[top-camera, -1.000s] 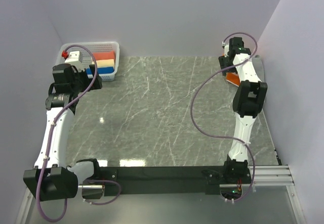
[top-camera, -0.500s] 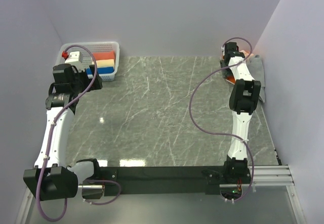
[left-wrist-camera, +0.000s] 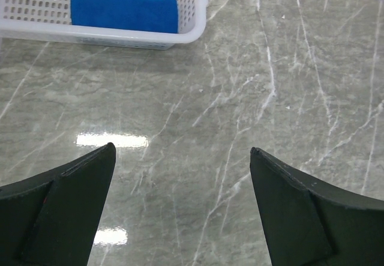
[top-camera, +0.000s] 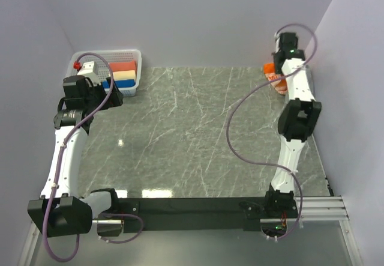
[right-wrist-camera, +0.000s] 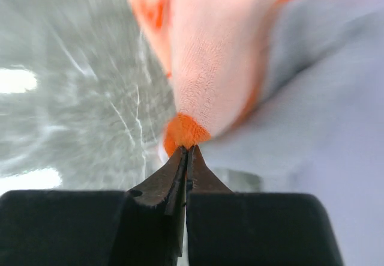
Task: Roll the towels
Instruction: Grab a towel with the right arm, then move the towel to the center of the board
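My right gripper (right-wrist-camera: 187, 148) is shut on a dark orange corner of the orange towel (right-wrist-camera: 207, 56). The cloth bunches up from the fingertips and is blurred. From above, that gripper (top-camera: 277, 72) sits at the table's far right corner, with orange cloth (top-camera: 268, 69) showing beside the arm. A pale grey surface fills the right of the right wrist view; I cannot tell whether it is the grey towel or the wall. The arm hides the grey towel from above. My left gripper (left-wrist-camera: 183, 152) hangs open over bare table, nothing between its fingers.
A white basket (top-camera: 135, 56) stands at the far left corner, holding a red roll (top-camera: 123, 66), a cream roll (top-camera: 124, 74) and a blue roll (top-camera: 126, 83). The basket's rim (left-wrist-camera: 198, 14) lies just ahead of my left gripper (top-camera: 117, 95). Walls close in on both sides.
My right gripper has shut on the orange towel's corner, and its wrist has swung up towards the back wall. The left arm has not moved.
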{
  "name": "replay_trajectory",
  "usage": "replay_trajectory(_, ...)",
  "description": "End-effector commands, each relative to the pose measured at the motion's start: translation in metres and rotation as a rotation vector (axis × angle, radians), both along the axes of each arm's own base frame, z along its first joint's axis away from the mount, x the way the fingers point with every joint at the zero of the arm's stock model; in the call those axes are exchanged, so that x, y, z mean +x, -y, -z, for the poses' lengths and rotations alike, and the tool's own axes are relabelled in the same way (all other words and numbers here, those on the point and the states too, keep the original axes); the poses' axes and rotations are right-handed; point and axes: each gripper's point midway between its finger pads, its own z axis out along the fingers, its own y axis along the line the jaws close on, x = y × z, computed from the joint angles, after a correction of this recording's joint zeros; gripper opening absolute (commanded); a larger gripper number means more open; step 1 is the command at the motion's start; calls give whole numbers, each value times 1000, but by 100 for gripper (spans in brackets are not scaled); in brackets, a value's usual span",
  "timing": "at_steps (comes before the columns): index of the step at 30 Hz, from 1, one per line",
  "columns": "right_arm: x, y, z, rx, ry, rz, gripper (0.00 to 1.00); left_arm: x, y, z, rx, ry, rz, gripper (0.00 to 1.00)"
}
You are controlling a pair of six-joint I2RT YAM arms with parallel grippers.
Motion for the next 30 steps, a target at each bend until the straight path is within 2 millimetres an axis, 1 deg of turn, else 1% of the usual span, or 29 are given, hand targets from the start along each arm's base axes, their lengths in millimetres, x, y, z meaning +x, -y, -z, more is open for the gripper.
replay_trajectory(1, -24, -12, -196, 53, 428, -33, 0, -1, 12, -30, -54, 70, 30, 100)
replay_trajectory(2, -37, -17, -226, 65, 489, -51, 0, -1, 12, -30, -56, 69, 32, 99)
replay_trajectory(4, -51, -27, -256, 103, 556, -74, 0, -2, 14, -29, -67, 69, 37, 100)
replay_trajectory(5, -67, -33, -283, 113, 611, -89, 0, -3, 15, -30, -68, 73, 40, 100)
replay_trajectory(7, -82, -45, -311, 160, 686, -123, 0, -3, 16, -30, -75, 73, 42, 100)
replay_trajectory(8, -100, -51, -343, 164, 769, -145, 0, -4, 16, -30, -79, 72, 42, 99)
replay_trajectory(9, -109, -63, -358, 199, 811, -192, 0, -4, 17, -30, -82, 72, 42, 99)
replay_trajectory(10, -127, -70, -383, 205, 878, -223, 0, -4, 17, -29, -86, 68, 42, 99)
replay_trajectory(12, -145, -88, -406, 238, 930, -296, 0, -5, 18, -31, -92, 73, 46, 99)
replay_trajectory(13, -163, -109, -423, 270, 962, -386, 0, -5, 19, -30, -94, 71, 48, 100)
replay_trajectory(15, -182, -129, -435, 296, 983, -465, 0, -6, 20, -33, -99, 80, 54, 100)
replay_trajectory(16, -188, -151, -433, 332, 968, -537, 0, -7, 21, -35, -100, 87, 59, 100)
replay_trajectory(17, -203, -158, -438, 343, 977, -567, 0, -7, 22, -36, -102, 92, 65, 99)
replay_trajectory(18, -213, -178, -437, 380, 965, -629, 0, -7, 23, -37, -100, 97, 71, 99)
replay_trajectory(19, -216, -196, -427, 423, 932, -673, 0, -8, 25, -41, -103, 109, 81, 100)
replay_trajectory(20, -229, -208, -429, 453, 932, -724, 0, -8, 25, -42, -106, 112, 87, 99)
replay_trajectory(21, -232, -219, -421, 502, 901, -741, 0, -9, 26, -45, -104, 120, 94, 100)
replay_trajectory(22, -237, -227, -418, 535, 884, -769, 0, -10, 30, -50, -110, 131, 115, 99)
replay_trajectory(23, -249, -244, -418, 580, 871, -839, 0, -10, 31, -52, -110, 136, 125, 100)
replay_trajectory(24, -250, -251, -411, 616, 846, -848, 0, -11, 33, -56, -108, 148, 139, 99)
replay_trajectory(26, -257, -257, -414, 654, 853, -862, 0, -12, 39, -61, -117, 155, 179, 99)
replay_trajectory(28, -255, -256, -413, 665, 848, -847, 0, -15, 45, -64, -101, 163, 230, 99)
replay_trajectory(29, -254, -255, -411, 658, 846, -844, 0, -20, 58, -66, -118, 168, 314, 100)
replay_trajectory(30, -252, -253, -407, 654, 840, -829, 0, -22, 63, -67, -105, 176, 362, 99)
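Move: The right fingers are already shut on an edge of the orange towel; most of the towel lies some 8 cm below, about 2 cm ahead and 1 cm to their left. The grey towel lies about 12 cm to the right hand's right, 5 cm nearer the base and 12 cm below. The bare table's middle is roughly 27 cm back, 40 cm to its left and 12 cm below. From the left hand the orange towel is about 70 cm right, 24 cm ahead and 20 cm below. Keeping its pinch on the orange towel's edge, the right hand whips it up some 44 cm while drawing back, then sweeps left towards the table's middle, sinking about 5 cm; it ends some 25 cm back and 25 cm left, with the fingers tipped up towards level and swung counter-clockwise. The open, empty left hand drifts about 5 cm right and up, turning slightly clockwise. ##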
